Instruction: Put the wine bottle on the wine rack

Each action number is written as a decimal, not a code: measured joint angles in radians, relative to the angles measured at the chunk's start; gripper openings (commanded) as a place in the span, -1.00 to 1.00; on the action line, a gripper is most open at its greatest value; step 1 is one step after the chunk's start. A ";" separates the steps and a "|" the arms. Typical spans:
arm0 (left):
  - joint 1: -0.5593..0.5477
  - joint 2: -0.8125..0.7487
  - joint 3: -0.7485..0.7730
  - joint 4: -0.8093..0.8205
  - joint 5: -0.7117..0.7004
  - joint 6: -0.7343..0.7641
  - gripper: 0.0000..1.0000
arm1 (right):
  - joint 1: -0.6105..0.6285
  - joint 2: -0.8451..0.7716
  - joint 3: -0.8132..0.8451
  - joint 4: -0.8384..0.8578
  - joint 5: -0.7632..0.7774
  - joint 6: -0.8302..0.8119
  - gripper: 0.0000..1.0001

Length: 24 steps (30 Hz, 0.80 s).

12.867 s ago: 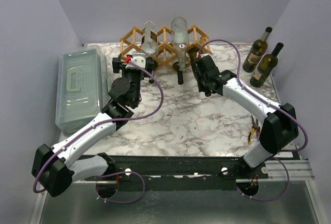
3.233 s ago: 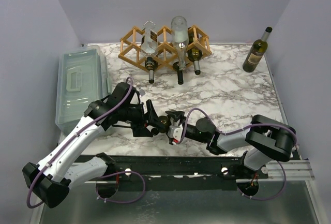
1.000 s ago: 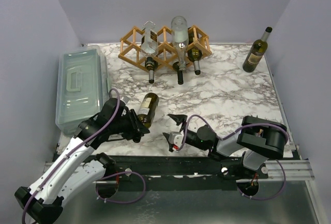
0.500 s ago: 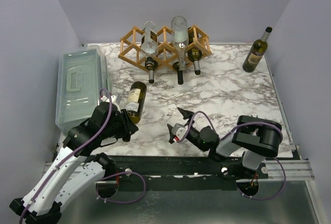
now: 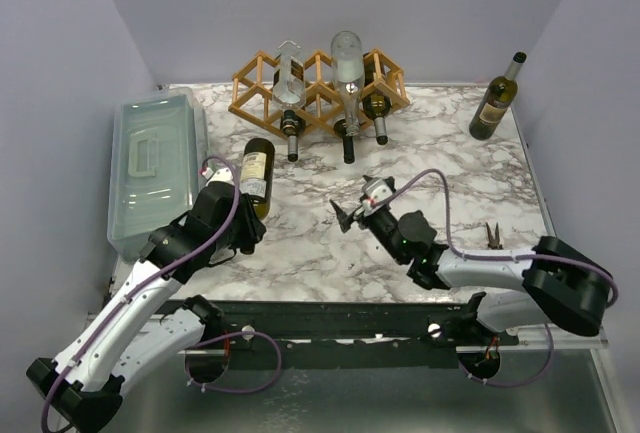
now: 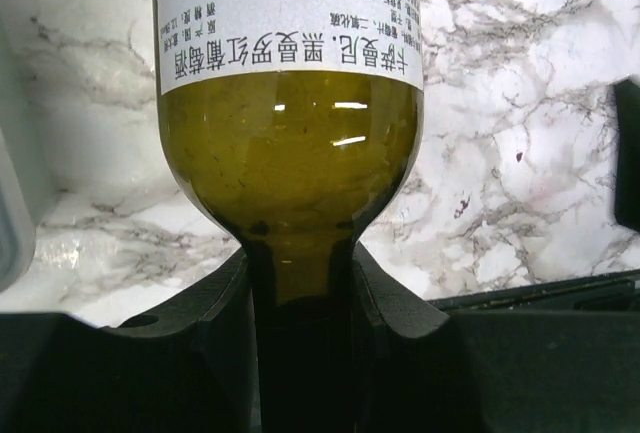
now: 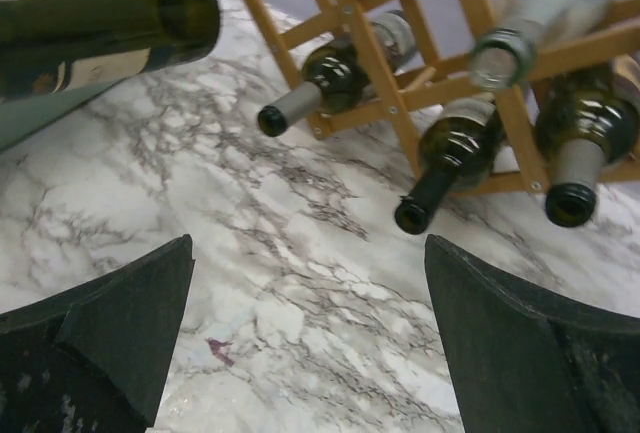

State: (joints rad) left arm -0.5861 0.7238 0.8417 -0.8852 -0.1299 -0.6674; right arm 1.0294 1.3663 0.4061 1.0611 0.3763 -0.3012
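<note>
The wine bottle [image 5: 254,170] is olive green with a white label, and its neck is clamped in my left gripper [image 5: 244,221], base pointing toward the back. It hangs above the marble, left of centre and in front of the wine rack [image 5: 318,83], apart from it. In the left wrist view both black fingers [image 6: 400,303] press on the neck below the bottle's shoulder [image 6: 290,163]. My right gripper [image 5: 356,205] is open and empty over the middle of the table. In the right wrist view it faces the rack [image 7: 372,58], with the held bottle [image 7: 100,18] at upper left.
Several bottles lie in the rack's cells, necks pointing forward [image 7: 445,158]. A grey-green lidded box [image 5: 155,168] runs along the left edge beside the left arm. Another wine bottle [image 5: 497,98] stands upright at the back right. A small pliers-like tool [image 5: 492,236] lies at the right.
My left arm has carried the bottle back and left, toward the rack. My right gripper, still open, has moved from the front edge up to the middle of the table.
</note>
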 measured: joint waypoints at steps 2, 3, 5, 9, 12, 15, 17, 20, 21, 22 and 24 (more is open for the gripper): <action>0.000 0.031 0.004 0.039 -0.006 0.015 -1.00 | -0.072 -0.072 0.028 -0.112 -0.011 0.096 1.00; 0.000 0.047 0.006 0.054 -0.010 0.024 -1.00 | -0.107 -0.112 0.043 -0.168 -0.019 0.145 1.00; 0.000 0.067 0.014 0.075 -0.015 0.040 -1.00 | -0.172 -0.188 0.088 -0.283 -0.032 0.233 1.00; 0.000 0.108 0.026 0.128 -0.026 0.070 -1.00 | -0.229 -0.288 0.211 -0.502 -0.043 0.336 1.00; 0.006 0.136 0.033 0.155 -0.029 0.081 -1.00 | -0.232 -0.330 0.291 -0.651 -0.049 0.375 1.00; 0.021 0.167 0.033 0.182 -0.029 0.093 -1.00 | -0.233 -0.362 0.326 -0.757 -0.049 0.394 1.00; 0.039 0.186 0.033 0.193 -0.029 0.103 -1.00 | -0.233 -0.392 0.325 -0.814 -0.048 0.406 1.00; 0.082 0.210 0.033 0.210 -0.024 0.116 -1.00 | -0.233 -0.432 0.317 -0.862 -0.045 0.415 1.00; 0.094 0.215 0.033 0.215 -0.020 0.119 -1.00 | -0.233 -0.445 0.312 -0.874 -0.043 0.419 1.00; 0.114 0.223 0.033 0.226 -0.011 0.124 -1.00 | -0.233 -0.457 0.308 -0.886 -0.041 0.423 1.00; 0.157 0.241 0.033 0.257 0.016 0.135 -1.00 | -0.233 -0.472 0.305 -0.905 -0.038 0.429 1.00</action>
State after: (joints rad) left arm -0.4290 0.9653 0.8749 -0.6277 -0.1143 -0.5320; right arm 0.7963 0.8948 0.7113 0.1558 0.3386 0.1280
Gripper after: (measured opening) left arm 0.363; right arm 0.998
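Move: The left hand already holds the wine bottle by its neck, base pointing outward. The rack's empty leftmost slot lies about 29 cm ahead, level sideways, some 8 cm below. A racked dark bottle stands roughly 26 cm ahead and 9 cm right of the hand, the storage box 13 cm ahead and 21 cm left, both lower. From the right hand the slot is some 26 cm ahead, 21 cm left and 9 cm down. Left hand carries the neck-gripped bottle about 8 cm forward towards the rack; open right rises 10 cm rightward. ##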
